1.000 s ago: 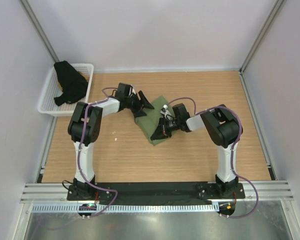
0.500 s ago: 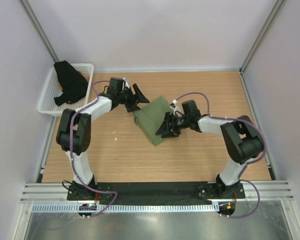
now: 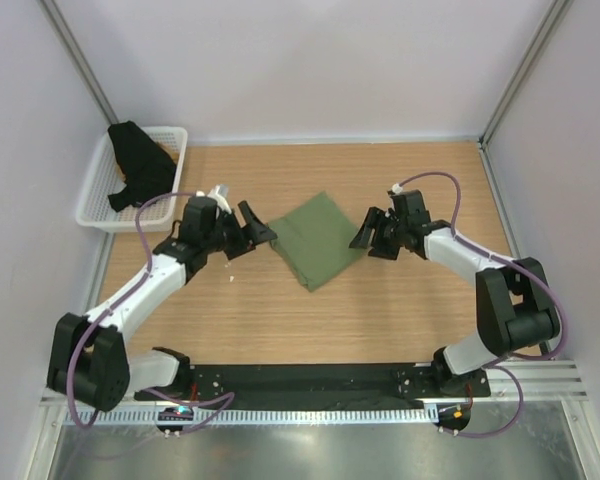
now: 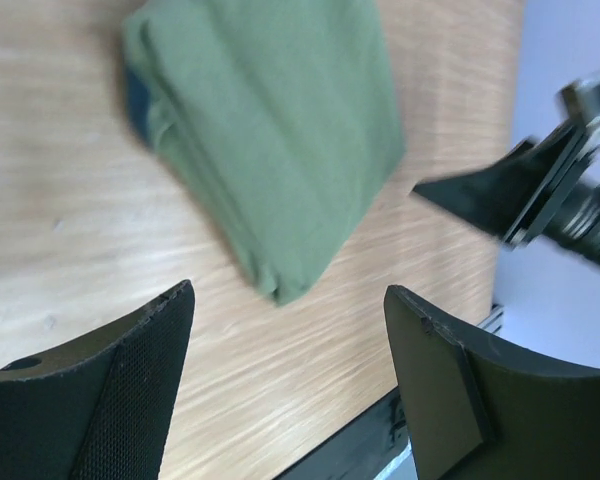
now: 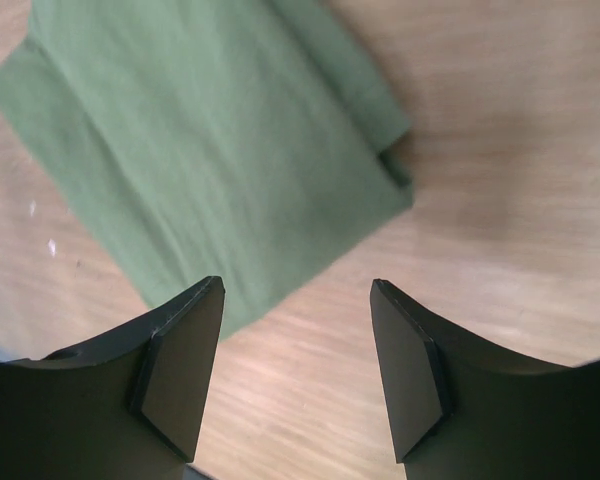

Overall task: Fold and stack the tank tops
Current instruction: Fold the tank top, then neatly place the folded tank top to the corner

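The olive green tank top lies folded into a small rectangle at the middle of the table. It also shows in the left wrist view and the right wrist view. The black tank top lies crumpled in the white basket at the far left. My left gripper is open and empty just left of the green top. My right gripper is open and empty just right of it. Neither touches the cloth.
The white mesh basket sits at the table's far left corner. Grey walls with metal posts close in the back and both sides. A black rail runs along the near edge. The right gripper shows in the left wrist view.
Both grippers have let go of the green top and drawn back from it, the left one to the left and nearer, the right one to the right. The folded top stays put.
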Robot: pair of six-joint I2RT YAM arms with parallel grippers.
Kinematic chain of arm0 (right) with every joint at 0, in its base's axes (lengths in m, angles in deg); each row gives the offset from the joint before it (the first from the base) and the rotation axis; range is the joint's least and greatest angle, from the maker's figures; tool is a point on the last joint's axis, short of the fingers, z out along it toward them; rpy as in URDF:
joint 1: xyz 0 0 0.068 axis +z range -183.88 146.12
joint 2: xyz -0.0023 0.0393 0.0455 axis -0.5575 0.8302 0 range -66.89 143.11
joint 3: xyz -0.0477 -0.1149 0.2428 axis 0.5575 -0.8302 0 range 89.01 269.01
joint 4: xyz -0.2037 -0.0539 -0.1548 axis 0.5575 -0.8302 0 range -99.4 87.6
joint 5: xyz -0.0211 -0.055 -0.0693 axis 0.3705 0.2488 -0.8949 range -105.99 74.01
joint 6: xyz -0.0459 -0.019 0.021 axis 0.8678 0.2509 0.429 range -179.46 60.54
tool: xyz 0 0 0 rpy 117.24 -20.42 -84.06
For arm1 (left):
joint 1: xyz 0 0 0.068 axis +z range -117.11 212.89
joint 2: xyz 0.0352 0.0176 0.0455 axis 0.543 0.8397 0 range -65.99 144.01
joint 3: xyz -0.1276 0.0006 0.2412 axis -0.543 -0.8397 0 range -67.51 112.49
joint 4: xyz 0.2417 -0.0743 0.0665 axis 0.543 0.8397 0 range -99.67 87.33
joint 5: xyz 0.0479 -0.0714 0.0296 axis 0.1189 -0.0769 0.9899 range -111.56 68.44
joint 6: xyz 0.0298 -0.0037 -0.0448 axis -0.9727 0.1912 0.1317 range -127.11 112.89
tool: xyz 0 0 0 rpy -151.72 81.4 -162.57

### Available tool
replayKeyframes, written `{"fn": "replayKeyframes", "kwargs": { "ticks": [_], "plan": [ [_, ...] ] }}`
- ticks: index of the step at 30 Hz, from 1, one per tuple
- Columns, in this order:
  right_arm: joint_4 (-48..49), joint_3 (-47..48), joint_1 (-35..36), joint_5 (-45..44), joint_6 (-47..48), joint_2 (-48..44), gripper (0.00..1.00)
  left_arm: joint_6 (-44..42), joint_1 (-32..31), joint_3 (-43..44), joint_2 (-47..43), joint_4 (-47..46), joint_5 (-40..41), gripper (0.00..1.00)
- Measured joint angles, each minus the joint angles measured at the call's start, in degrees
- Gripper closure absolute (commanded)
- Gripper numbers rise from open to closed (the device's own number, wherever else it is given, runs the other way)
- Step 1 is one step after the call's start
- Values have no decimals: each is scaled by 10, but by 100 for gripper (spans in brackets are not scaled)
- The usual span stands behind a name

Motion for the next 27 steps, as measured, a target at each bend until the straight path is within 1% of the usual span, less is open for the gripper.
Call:
{"fn": "replayKeyframes", "kwargs": {
  "ticks": [5,10,11,12,15,20,21,23,24,27],
  "plan": [
    [-35,96,-8,-63,36,67,34,-18,0,-82,-87,22,31,22],
    [-39,156,-16,-68,52,152,34,-33,0,-133,-171,29,55,22],
    [-39,167,-17,-66,55,171,40,-35,0,-144,-189,28,59,22],
    [-39,177,-17,-61,59,191,42,-40,0,-155,-204,26,62,22],
    [-28,202,-20,-25,67,229,41,-48,0,-186,-244,24,71,22],
    [4,205,-16,20,73,244,40,-59,0,-230,-307,20,73,23],
    [9,205,-14,28,73,246,41,-61,0,-236,-317,18,73,22],
    [18,205,-11,38,75,251,48,-68,0,-250,-339,16,74,23],
    [22,205,-10,45,75,254,58,-72,0,-256,-347,16,74,23],
    [31,205,-7,55,78,262,78,-83,0,-269,-365,15,76,23]
  ]
}}
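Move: Over the tank top's right corner, the open right hand has the stretch of folded right-hand edge it goes for about 9 cm ahead, 3 cm to its left and some 5 cm below. The bundle's far corner lies roughly 17 cm ahead and 7 cm left, its near corner about 5 cm back and 10 cm left. From the raised left hand, that edge is about 9 cm ahead, 16 cm to the right and 14 cm lower. Reaching forward about 9 cm and dipping some 4 cm to the tank top's right-hand edge, the right hand first swings slightly right, then slides left with its fingers low astride the edge and half closes them, starting to pinch it. Still wide open and empty, the left hand backs away about 9 cm, also going left and sinking a little as its fingers tip up. ##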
